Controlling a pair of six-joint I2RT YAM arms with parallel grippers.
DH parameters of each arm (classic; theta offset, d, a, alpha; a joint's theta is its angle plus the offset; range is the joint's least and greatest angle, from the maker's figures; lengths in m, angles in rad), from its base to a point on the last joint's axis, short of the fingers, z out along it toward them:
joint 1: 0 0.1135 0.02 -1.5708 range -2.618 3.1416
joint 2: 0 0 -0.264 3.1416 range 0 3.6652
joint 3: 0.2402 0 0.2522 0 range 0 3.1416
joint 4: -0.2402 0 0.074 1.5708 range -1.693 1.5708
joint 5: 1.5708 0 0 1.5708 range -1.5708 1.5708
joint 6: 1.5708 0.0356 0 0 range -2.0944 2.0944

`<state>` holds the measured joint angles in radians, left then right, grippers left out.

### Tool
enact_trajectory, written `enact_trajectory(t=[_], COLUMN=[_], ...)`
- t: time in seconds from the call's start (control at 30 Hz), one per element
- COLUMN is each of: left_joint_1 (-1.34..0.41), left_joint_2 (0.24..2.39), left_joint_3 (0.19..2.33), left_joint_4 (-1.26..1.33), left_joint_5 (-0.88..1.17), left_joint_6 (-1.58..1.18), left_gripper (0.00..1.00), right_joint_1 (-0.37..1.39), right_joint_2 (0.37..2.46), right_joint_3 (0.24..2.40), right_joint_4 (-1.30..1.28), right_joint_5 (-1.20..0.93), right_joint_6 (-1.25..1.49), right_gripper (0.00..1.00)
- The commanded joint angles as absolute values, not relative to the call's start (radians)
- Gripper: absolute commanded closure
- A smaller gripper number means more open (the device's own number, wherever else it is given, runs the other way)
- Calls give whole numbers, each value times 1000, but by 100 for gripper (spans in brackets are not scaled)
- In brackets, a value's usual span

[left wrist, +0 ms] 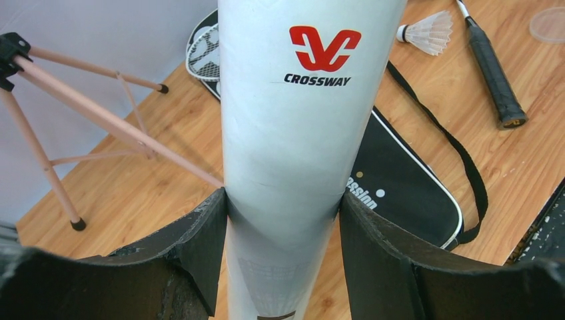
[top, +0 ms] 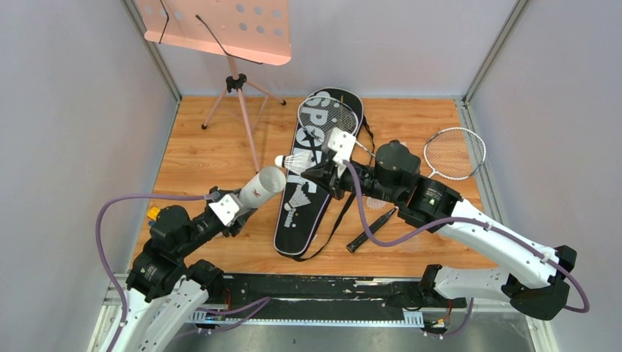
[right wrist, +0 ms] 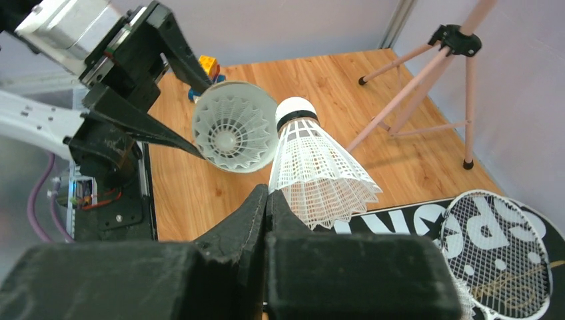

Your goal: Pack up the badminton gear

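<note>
My left gripper [top: 238, 207] [left wrist: 283, 217] is shut on the long white tube [top: 262, 186] [left wrist: 303, 127], which tilts up with its open mouth [right wrist: 233, 127] toward the right arm; one shuttlecock sits inside. My right gripper [top: 317, 170] [right wrist: 268, 195] is shut on the skirt edge of a white shuttlecock [top: 295, 160] [right wrist: 313, 167], cork end pointing at the tube mouth, just short of it. The black SPORT bag [top: 319, 183] [right wrist: 413, 220] lies below with one racket [top: 328, 117] [right wrist: 500, 247] on it. The second racket [top: 455, 152] lies at the right, and another shuttlecock [left wrist: 430, 31] beside its handle [left wrist: 493, 67].
The pink music stand [top: 220, 29] on tripod legs [left wrist: 100, 113] [right wrist: 433, 73] stands at the back left. A small yellow and blue toy [right wrist: 208, 65] sits behind my left arm. A clear round lid [left wrist: 550, 23] lies on the wood. Grey walls close three sides.
</note>
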<state>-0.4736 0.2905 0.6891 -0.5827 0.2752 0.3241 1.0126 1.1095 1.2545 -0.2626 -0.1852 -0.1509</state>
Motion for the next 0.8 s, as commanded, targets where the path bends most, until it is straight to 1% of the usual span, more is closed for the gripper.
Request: enact_trajectory(t=[0.0,0.17,0.53,0.63,0.7,0.77], left_joint_1=[-472,-472,-472,-472,-472,-472], left_joint_2=[295,303,323,330,331,330], left_joint_3=[675,671,661,665,665,662], left_joint_4=[-546,-546,-525,-524,-523,-523], left_joint_5=[323,335,350,353,353,355], left_joint_6=[346,363,368,370,372,373], left_gripper=[51,51,51,51,51,51], right_joint_1=[1071,1103,1143,1160,1168,1172], right_joint_2=[1124,1135,1178,1205,1221,1231], right_joint_3=[1329,1350,1366,1380,1389,1392], right_joint_4=[-338,-383,-463,-469,-469,-463], right_joint_5=[-162,-127,-185,-168,-157,-158], right_joint_6=[-341,-428,-609,-662,-686,-693], right_gripper=[100,100,100,100,98,94])
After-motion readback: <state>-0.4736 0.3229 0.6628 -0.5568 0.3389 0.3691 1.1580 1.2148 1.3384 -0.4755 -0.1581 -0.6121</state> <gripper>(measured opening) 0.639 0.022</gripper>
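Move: The shuttlecock is already pinched by its skirt in the right gripper; its goal, the mouth of the tube held by the left gripper, lies about 8 cm to the right hand's left, 1 cm back and 3 cm lower. From the left hand that mouth is roughly 10 cm up and 5 cm to the right. Far below the right hand, some 35 cm down, lie the bag's middle, about 23 cm ahead and 5 cm right, and the tripod's front foot, 23 cm ahead and 16 cm left. Lower the right gripper about 5 cm in all, easing back and to the left with it, and tip its fingers downward while turning counter-clockwise, some 30 degrees altogether, to bring the shuttlecock's cork end into the tube mouth. Keep the skirt pinched. With the left gripper keep hold of the tube, letting it drift slightly down and right. ##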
